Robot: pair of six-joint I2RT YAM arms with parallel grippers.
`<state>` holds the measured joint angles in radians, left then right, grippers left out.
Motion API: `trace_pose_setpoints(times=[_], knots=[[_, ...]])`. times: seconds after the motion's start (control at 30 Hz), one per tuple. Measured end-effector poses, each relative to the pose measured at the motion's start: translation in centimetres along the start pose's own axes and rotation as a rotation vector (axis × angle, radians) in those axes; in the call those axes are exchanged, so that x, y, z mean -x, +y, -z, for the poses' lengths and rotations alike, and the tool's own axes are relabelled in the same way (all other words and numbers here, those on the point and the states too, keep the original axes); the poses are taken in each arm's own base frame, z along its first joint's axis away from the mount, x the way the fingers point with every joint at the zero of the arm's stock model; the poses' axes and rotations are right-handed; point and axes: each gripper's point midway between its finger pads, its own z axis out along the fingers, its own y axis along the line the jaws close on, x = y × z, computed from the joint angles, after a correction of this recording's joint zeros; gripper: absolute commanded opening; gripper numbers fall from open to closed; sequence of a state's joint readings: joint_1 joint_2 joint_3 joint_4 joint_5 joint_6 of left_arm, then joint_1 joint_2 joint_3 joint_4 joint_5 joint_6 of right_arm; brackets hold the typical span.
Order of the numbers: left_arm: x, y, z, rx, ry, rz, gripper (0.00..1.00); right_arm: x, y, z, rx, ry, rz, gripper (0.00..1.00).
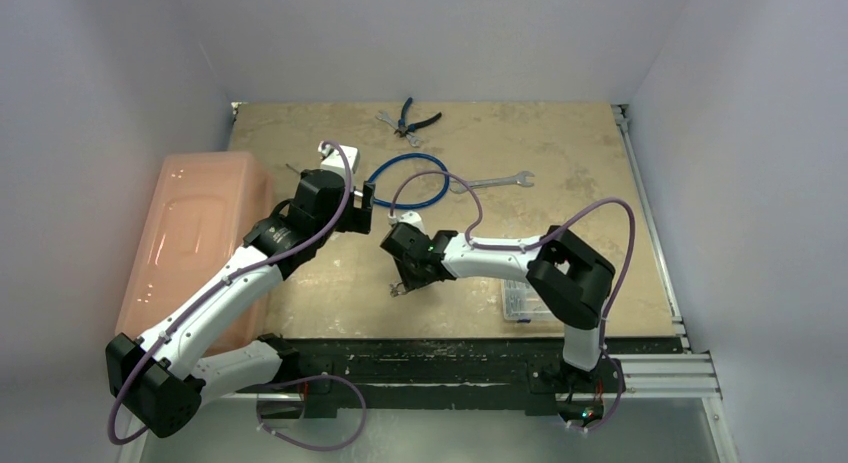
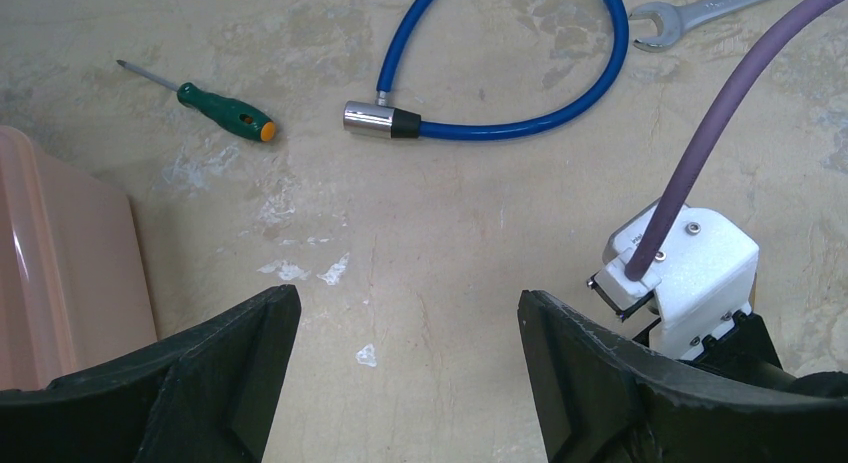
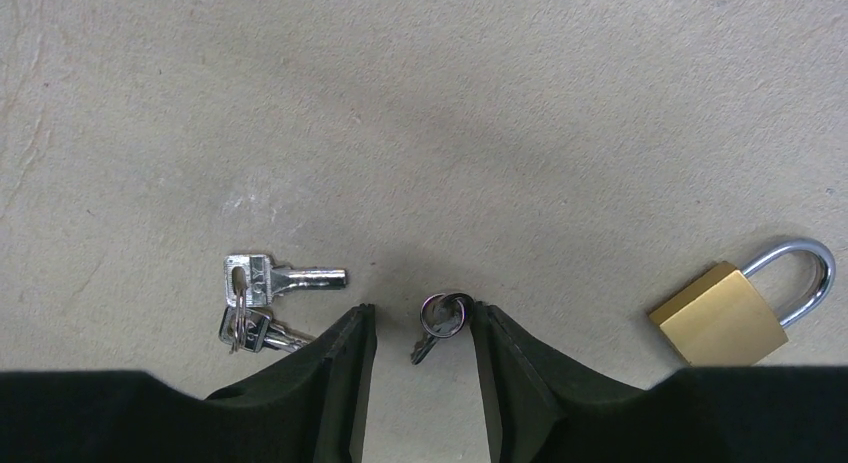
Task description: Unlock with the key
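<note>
The key [image 3: 443,321], tiny and silver on a small ring, lies on the table between my right gripper's [image 3: 422,309] fingers. Its ring touches the right finger; the left finger stands apart from it, so the jaws are open around it, tips at the table. The brass padlock [image 3: 722,315] lies to the right of that gripper, its shackle shut. A bunch of two larger silver keys [image 3: 262,298] lies to the left. In the top view the right gripper [image 1: 401,282] points down at mid-table. My left gripper [image 2: 408,295] hovers wide open with nothing in it.
A blue cable lock [image 2: 520,108] lies ahead of the left gripper, with a green screwdriver [image 2: 226,112] to its left and a silver wrench [image 1: 495,181] to its right. Pliers [image 1: 411,119] lie at the back edge. A pink bin [image 1: 195,243] stands left, a clear box [image 1: 520,301] front right.
</note>
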<state>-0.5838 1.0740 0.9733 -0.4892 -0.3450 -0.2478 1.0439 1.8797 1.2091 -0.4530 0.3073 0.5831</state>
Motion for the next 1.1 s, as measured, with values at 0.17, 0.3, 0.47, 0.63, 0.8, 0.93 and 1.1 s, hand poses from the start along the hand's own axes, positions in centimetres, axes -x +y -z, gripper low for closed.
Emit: trace_pose_setpoints(times=[0.17, 0.3, 0.47, 0.63, 0.8, 0.93, 1.1], knots=[[0.0, 0.0, 0.0, 0.0, 0.0, 0.0, 0.86, 0.3, -0.2, -0.2, 0.006, -0.003, -0.013, 0.38], [0.0, 0.0, 0.0, 0.0, 0.0, 0.0, 0.86, 0.5, -0.3, -0.3, 0.009, -0.012, -0.022, 0.3], [0.0, 0.0, 0.0, 0.0, 0.0, 0.0, 0.86, 0.7, -0.4, -0.5, 0.015, -0.024, -0.032, 0.08], [0.0, 0.0, 0.0, 0.0, 0.0, 0.0, 0.86, 1.3, -0.2, -0.4, 0.025, -0.048, -0.044, 0.0], [0.0, 0.0, 0.0, -0.003, -0.001, 0.0, 0.86, 1.4, -0.2, -0.3, 0.032, -0.059, -0.055, 0.0], [0.0, -0.3, 0.1, -0.022, -0.001, 0.001, 0.86, 1.6, -1.3, -0.1, 0.027, -0.064, -0.096, 0.0], [0.3, -1.0, 0.7, -0.068, -0.018, 0.006, 0.86, 1.1, -2.2, 1.3, 0.043, -0.072, -0.134, 0.0]])
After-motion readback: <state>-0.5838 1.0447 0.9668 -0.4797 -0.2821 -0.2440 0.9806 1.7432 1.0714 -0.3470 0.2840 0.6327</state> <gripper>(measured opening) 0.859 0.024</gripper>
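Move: The small key on its ring lies almost between the right hand's open fingertips, about 1 cm ahead, 1 cm to the right and 1 cm below, nearer the right-hand finger. At that same table level, the pair of loose keys sits roughly 5 cm to the hand's left and 1 cm back, and the brass padlock some 9 cm to its right and 1 cm ahead. From the left hand the small key is about 12 cm right, 10 cm back and 20 cm below. The right hand, low over the table, creeps forward a good 1 cm to the small key while its half-open fingers close all the way, pinching the small key between their tips. Then, with the fingers kept shut, it sets off to the right towards the padlock, about 2.5 cm, rising a little over 1 cm and leaving the loose keys behind, with only a slight roll of the wrist. ##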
